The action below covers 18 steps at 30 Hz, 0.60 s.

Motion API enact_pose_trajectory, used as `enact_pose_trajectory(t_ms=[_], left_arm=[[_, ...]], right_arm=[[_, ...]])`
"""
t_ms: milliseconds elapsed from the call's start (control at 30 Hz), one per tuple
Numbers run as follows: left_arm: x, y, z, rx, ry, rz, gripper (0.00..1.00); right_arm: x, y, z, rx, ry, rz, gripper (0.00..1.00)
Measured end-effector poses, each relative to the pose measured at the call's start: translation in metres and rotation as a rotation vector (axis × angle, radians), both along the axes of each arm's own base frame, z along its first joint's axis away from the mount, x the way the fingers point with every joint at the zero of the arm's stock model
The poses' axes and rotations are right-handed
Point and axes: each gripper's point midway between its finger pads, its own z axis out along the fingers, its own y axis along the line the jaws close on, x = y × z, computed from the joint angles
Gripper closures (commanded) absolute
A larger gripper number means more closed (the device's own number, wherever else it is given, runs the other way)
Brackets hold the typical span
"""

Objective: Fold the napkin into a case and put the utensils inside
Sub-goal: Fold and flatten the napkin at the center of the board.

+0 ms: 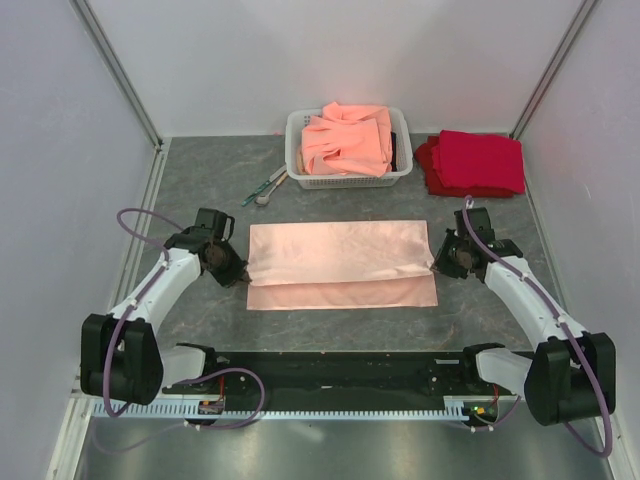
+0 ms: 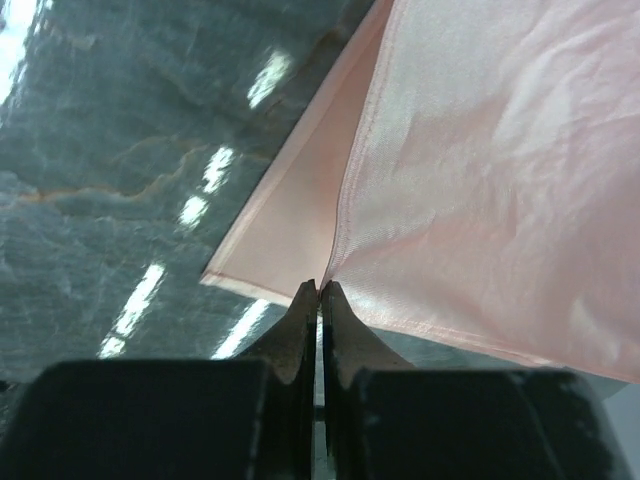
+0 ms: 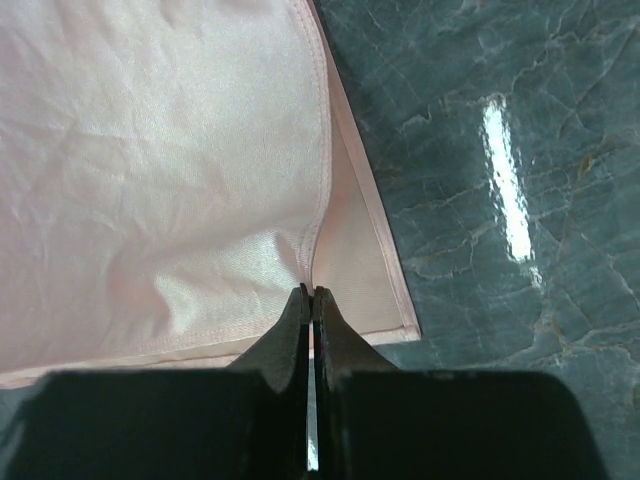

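Note:
The pale-pink napkin (image 1: pixel 343 262) lies in the middle of the table with its upper layer folded over, leaving a strip of the lower layer showing along the near edge. My left gripper (image 1: pixel 243 272) is shut on the upper layer's left hem (image 2: pixel 345 215), and its tips (image 2: pixel 320 290) pinch the cloth. My right gripper (image 1: pixel 440 262) is shut on the upper layer's right hem (image 3: pixel 322 150), pinched at its tips (image 3: pixel 309 292). The utensils (image 1: pixel 268 186), a silvery spoon and thin teal-handled pieces, lie beyond the napkin beside the basket's left end.
A white basket (image 1: pixel 296 150) heaped with orange-salmon cloths (image 1: pixel 347 140) stands at the back centre. Deep red folded cloths (image 1: pixel 472 162) are stacked to its right. White enclosure walls bound the grey marbled table (image 1: pixel 200 190) on three sides.

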Motion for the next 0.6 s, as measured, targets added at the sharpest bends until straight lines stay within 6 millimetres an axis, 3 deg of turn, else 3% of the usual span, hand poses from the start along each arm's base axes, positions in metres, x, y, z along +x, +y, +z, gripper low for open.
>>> enact_pose_trajectory(t_ms=[200, 600], left_arm=[[-0.032, 0.000, -0.025, -0.009, 0.116, 0.001, 0.98], [-0.039, 0.001, -0.048, 0.004, 0.201, 0.004, 0.98]], right_arm=[[-0.018, -0.002, -0.012, 0.000, 0.066, -0.011, 1.00], [-0.046, -0.005, -0.060, -0.016, 0.232, -0.025, 1.00]])
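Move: Each hand pinches a corner of the napkin's raised upper layer and takes it to the lower layer's near corner: about 6 cm back, 1 cm left and 7 cm below the left hand; about 7 cm back, 1 cm right and 8 cm below the right. The utensils lie some 25 cm ahead of the left hand and 4 cm to its right, the red cloths about 28 cm ahead of the right hand and 10 cm to its right. Both hands, shut on the two corners of the napkin's upper layer, keep their pinch and lower it while drawing it back over the lower layer towards its near edge, sinking about 5 to 6 cm and coming back about 4 to 5 cm. The left goes back mostly at first and then mainly sinks, the right turns from a back-and-down slant to a steeper descent, and both wrists tilt by a little over 10 degrees so that the fingers point nearer to straight down. ##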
